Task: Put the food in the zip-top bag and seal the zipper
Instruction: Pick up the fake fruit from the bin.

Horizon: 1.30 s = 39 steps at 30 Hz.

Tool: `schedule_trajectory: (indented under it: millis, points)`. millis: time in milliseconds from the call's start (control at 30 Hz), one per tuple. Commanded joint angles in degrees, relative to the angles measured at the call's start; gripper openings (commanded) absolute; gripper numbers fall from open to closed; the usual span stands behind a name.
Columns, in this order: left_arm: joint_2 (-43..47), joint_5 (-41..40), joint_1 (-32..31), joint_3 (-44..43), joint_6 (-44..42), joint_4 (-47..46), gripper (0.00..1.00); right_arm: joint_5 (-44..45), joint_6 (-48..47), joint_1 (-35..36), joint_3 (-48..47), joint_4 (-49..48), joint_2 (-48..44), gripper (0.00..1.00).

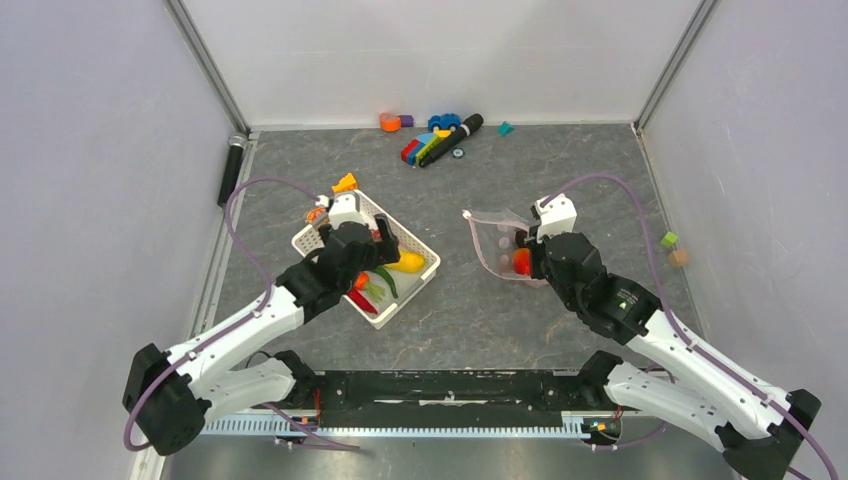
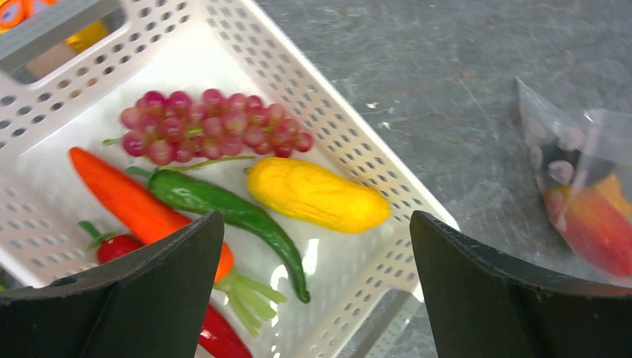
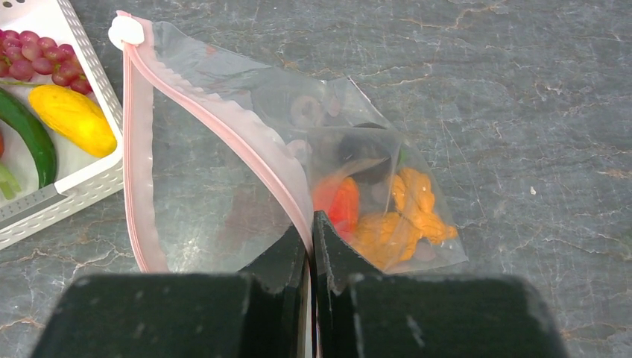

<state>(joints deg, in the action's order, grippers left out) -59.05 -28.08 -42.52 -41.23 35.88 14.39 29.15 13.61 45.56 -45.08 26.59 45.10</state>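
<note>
The clear zip-top bag [image 3: 223, 171] lies on the grey table right of centre, its mouth gaping toward the basket. My right gripper [image 3: 311, 224] is shut on the upper side of the pink zipper [image 3: 246, 149] and holds it up. Red [image 3: 339, 201], orange [image 3: 402, 216] and dark [image 3: 365, 153] food sits inside the bag. My left gripper [image 2: 317, 224] hangs open over the white basket [image 2: 350, 149], touching nothing. In the basket lie grapes [image 2: 212, 123], a yellow fruit [image 2: 317, 195], a green chilli [image 2: 231, 212], a carrot [image 2: 138, 205] and red pieces [image 2: 115, 245].
Coloured toy blocks and a car [image 1: 435, 140] lie by the back wall. A black cylinder [image 1: 232, 170] rests at the left edge and two small cubes [image 1: 672, 245] at the right. An orange toy [image 1: 345, 183] sits just behind the basket [image 1: 425, 262].
</note>
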Motion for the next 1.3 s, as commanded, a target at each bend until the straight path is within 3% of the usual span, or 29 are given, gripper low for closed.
schedule_trajectory:
  millis: [0, 533, 767, 933, 1067, 1267]
  points:
    - [2.54, 2.38, 4.78, 2.26, 5.98, 2.37, 1.0, 1.9, -0.62, -0.25, -0.28, -1.43, -0.1, 0.09]
    - [-0.16, 1.26, 8.11, 0.79, 8.06, 6.15, 1.0, 2.61, -0.64, -0.18, -0.57, -1.1, 0.18, 0.1]
    - [-3.65, 3.06, 9.05, 0.66, 7.62, 3.52, 1.0, 2.59, -0.64, -0.21, -0.54, -1.08, 0.15, 0.1]
    - [-5.93, 3.64, 11.24, 1.76, 11.09, -1.46, 1.0, 2.78, -0.53, -0.22, -0.53, -1.11, 0.12, 0.1]
    - [-8.48, 5.12, 14.29, 5.1, 17.38, -11.2, 1.0, 2.57, -0.54, -0.19, -0.45, -1.1, 0.06, 0.1]
    - [-17.67, 9.91, 19.16, 5.48, 26.95, -18.21, 1.0, 2.83, -0.59, -0.21, -0.59, -0.8, -0.46, 0.1]
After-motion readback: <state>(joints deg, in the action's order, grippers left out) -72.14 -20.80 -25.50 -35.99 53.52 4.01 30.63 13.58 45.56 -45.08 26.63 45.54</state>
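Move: The bunch of grapes in the bin, apparently the fruit aimed at, lies about 8 cm ahead of the left hand, 4 cm to its left and 13 cm below. The yellow squash is some 3 cm ahead and 4 cm right, the green chili 1 cm ahead and 3 cm left, the carrot level and 7 cm left. From the right hand, the grapes lie some 12 cm ahead, 32 cm left and 19 cm below. Open left hand sinks about 8 cm towards the grapes, going left first, then forward, turning some 20 degrees counter-clockwise. ##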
